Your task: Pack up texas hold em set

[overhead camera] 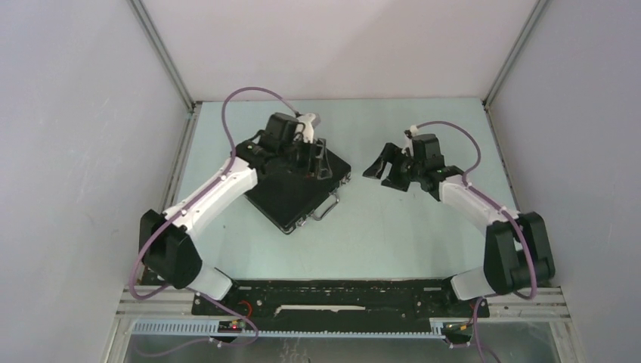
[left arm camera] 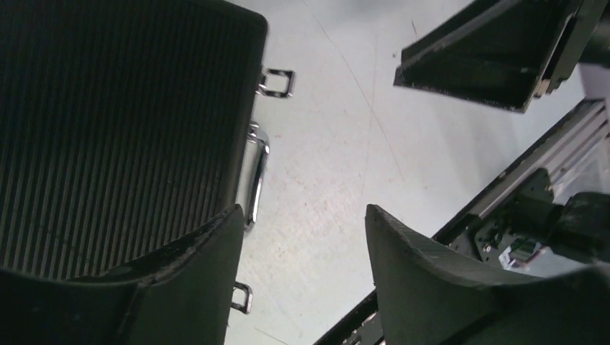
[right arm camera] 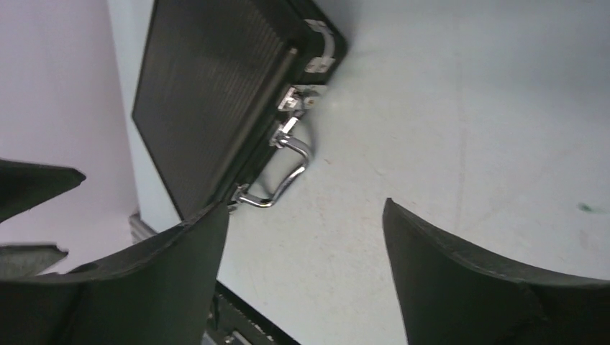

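Observation:
The texas hold em set shows as a black ribbed briefcase (overhead camera: 291,189) with silver trim, lying flat on the table with its lid down. Its silver handle (overhead camera: 326,208) faces the near right. My left gripper (overhead camera: 314,159) hovers over the case's far right corner, open and empty. In the left wrist view the case lid (left arm camera: 122,129), handle (left arm camera: 255,172) and two latches (left arm camera: 277,83) lie beside the open left gripper (left arm camera: 303,212). My right gripper (overhead camera: 382,170) hangs open to the right of the case, apart from it. The right wrist view has the case (right arm camera: 208,93) and handle (right arm camera: 284,172) beyond the open right gripper (right arm camera: 306,203).
Pale green table (overhead camera: 408,234) bounded by white walls and metal frame posts (overhead camera: 162,53). A black rail (overhead camera: 340,299) with both arm bases runs along the near edge. The right gripper's fingers (left arm camera: 489,65) appear in the left wrist view's upper right.

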You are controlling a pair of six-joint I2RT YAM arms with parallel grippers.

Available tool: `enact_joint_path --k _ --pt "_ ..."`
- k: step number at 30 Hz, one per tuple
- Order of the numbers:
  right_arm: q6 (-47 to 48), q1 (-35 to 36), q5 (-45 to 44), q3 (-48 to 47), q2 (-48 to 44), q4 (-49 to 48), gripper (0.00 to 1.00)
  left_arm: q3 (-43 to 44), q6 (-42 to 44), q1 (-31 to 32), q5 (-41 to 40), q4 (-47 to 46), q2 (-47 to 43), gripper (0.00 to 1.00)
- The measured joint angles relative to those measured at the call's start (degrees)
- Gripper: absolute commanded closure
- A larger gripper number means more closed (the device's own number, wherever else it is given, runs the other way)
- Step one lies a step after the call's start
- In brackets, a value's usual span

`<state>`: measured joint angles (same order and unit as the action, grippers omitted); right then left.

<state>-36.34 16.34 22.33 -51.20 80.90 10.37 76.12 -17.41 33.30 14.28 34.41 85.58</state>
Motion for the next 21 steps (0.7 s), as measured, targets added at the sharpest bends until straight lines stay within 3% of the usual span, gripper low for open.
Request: enact_joint_path --k 4,7,12,21 --pt "-1.75 1.18 4.79 -2.54 6.62 -5.16 0.28 -0.48 -0.81 -6.45 5.16 -3.04 2.43 0.45" --pt "-3.65 2.08 7.43 -5.18 12.55 -8.61 0.34 -0.46 -0.83 -9.16 7.06 -3.87 7.43 0.46" --pt "-4.52 3.02 9.01 -8.61 19.93 -10.75 0.44 -0.48 -0.31 -9.60 11.65 -2.23 15.04 0.47" --pt "-4.20 3.78 9.53 -9.20 25.94 -13.05 0.62 -2.58 0.74 -10.08 10.60 -1.42 16.94 0.53"
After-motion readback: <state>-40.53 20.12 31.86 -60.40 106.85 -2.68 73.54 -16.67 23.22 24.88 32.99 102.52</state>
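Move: The closed case lies under the left hand: its lid's middle is about 4 cm ahead, 7 cm left and 12 cm down. The near-right latch is some 4 cm ahead and 7 cm right, 14 down; the carrying handle about 4 cm back and 1 right. From the right hand that latch is roughly 5 cm ahead, 9 left and 8 down, with the handle 3 back and 15 left, and the lid's middle 5 ahead and 23 left. Sinking about 11 cm onto the lid near its front edge, after a first swing forward and a little left, the left hand tips some 20 degrees steeper, narrows its fingers and slows as its tips come to rest on the lid. The right hand sweeps left about 7 cm and forward 4, then mostly down 7, towards the latch, half closing around it; a firm pinch can't be seen. ##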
